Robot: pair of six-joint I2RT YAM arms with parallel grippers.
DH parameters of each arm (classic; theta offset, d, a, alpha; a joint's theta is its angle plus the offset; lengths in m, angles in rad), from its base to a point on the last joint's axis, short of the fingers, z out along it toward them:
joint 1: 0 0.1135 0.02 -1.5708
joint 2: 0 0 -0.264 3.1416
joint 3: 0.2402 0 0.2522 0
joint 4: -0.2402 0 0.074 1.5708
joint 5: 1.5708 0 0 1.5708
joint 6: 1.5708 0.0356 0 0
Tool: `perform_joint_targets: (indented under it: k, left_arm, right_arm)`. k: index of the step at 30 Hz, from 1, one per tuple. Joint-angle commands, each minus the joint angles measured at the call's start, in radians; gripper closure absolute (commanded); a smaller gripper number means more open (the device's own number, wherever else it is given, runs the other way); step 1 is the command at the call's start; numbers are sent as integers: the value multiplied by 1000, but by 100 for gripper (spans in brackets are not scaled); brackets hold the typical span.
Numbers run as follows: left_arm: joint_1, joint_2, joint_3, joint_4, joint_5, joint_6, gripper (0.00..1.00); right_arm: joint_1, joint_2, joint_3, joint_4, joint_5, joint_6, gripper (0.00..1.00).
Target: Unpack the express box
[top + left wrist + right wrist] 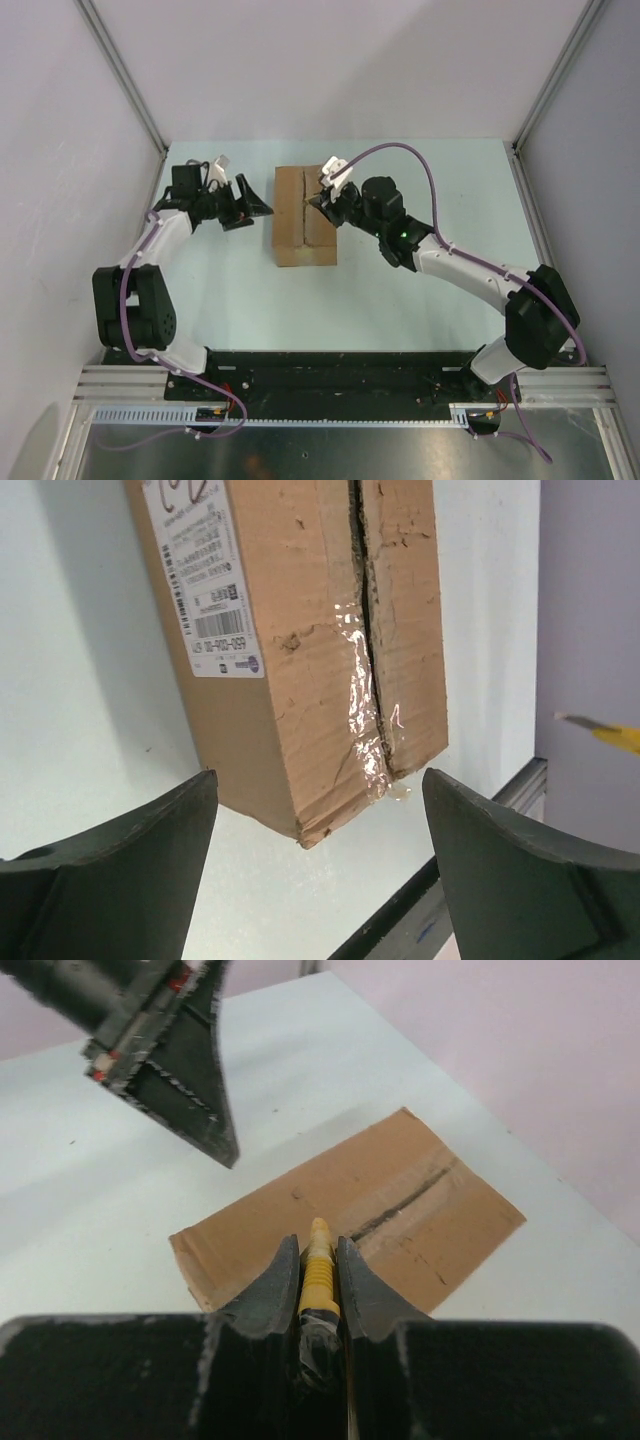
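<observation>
The express box (303, 215) is a brown cardboard carton lying in the middle of the table, its flaps down. Its centre seam (364, 630) looks slit, with torn clear tape at the near end. A white shipping label (205, 580) is on the side facing my left gripper. My left gripper (252, 203) hangs just left of the box, open and empty, and its dark fingers (120, 870) frame the box's corner (305, 830). My right gripper (318, 1245) hovers over the box's far end, shut on a yellow utility knife (318, 1265) that points at the box top (400, 1210).
Pale walls close in the table on the left, right and back. A black strip and metal rails (340, 385) run along the near edge by the arm bases. The left gripper's finger (190, 1070) shows above the box in the right wrist view.
</observation>
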Motion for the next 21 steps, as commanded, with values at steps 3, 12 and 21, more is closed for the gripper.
perform_joint_targets:
  k: [3, 12, 21]
  left_arm:
    - [5, -44, 11, 3, -176, 3, 13]
    - [2, 126, 164, 36, -307, -86, 15]
    - [-62, 271, 324, 82, -301, -83, 12]
  right_arm:
    - [-22, -1, 4, 15, 321, 130, 100]
    - [-34, 95, 4, -104, 579, 253, 100]
    - [13, 146, 10, -196, 586, 305, 100]
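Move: The express box lies under both hands, with its long sides running forward. From the left hand its middle is about 9 cm ahead, 10 cm right and 11 cm below; the shipping label on its left side is some 10 cm ahead and 3 cm right. From the right hand, which holds the yellow knife, the box's middle is about 9 cm ahead, 3 cm left and 22 cm down, and its taped near end some 3 cm back and 3 cm left. Neither hand touches the box. The right hand, still gripping the yellow knife, swings about 8 cm right and some 6 cm forward to the box's right side, then sinks roughly 11 cm, turning clockwise nearly 40 degrees and tipping its fingers down. The left hand, fingers still wide open, eases left off the near corner, then runs about 9 cm forward beside the labelled side, turning slightly counter-clockwise. ##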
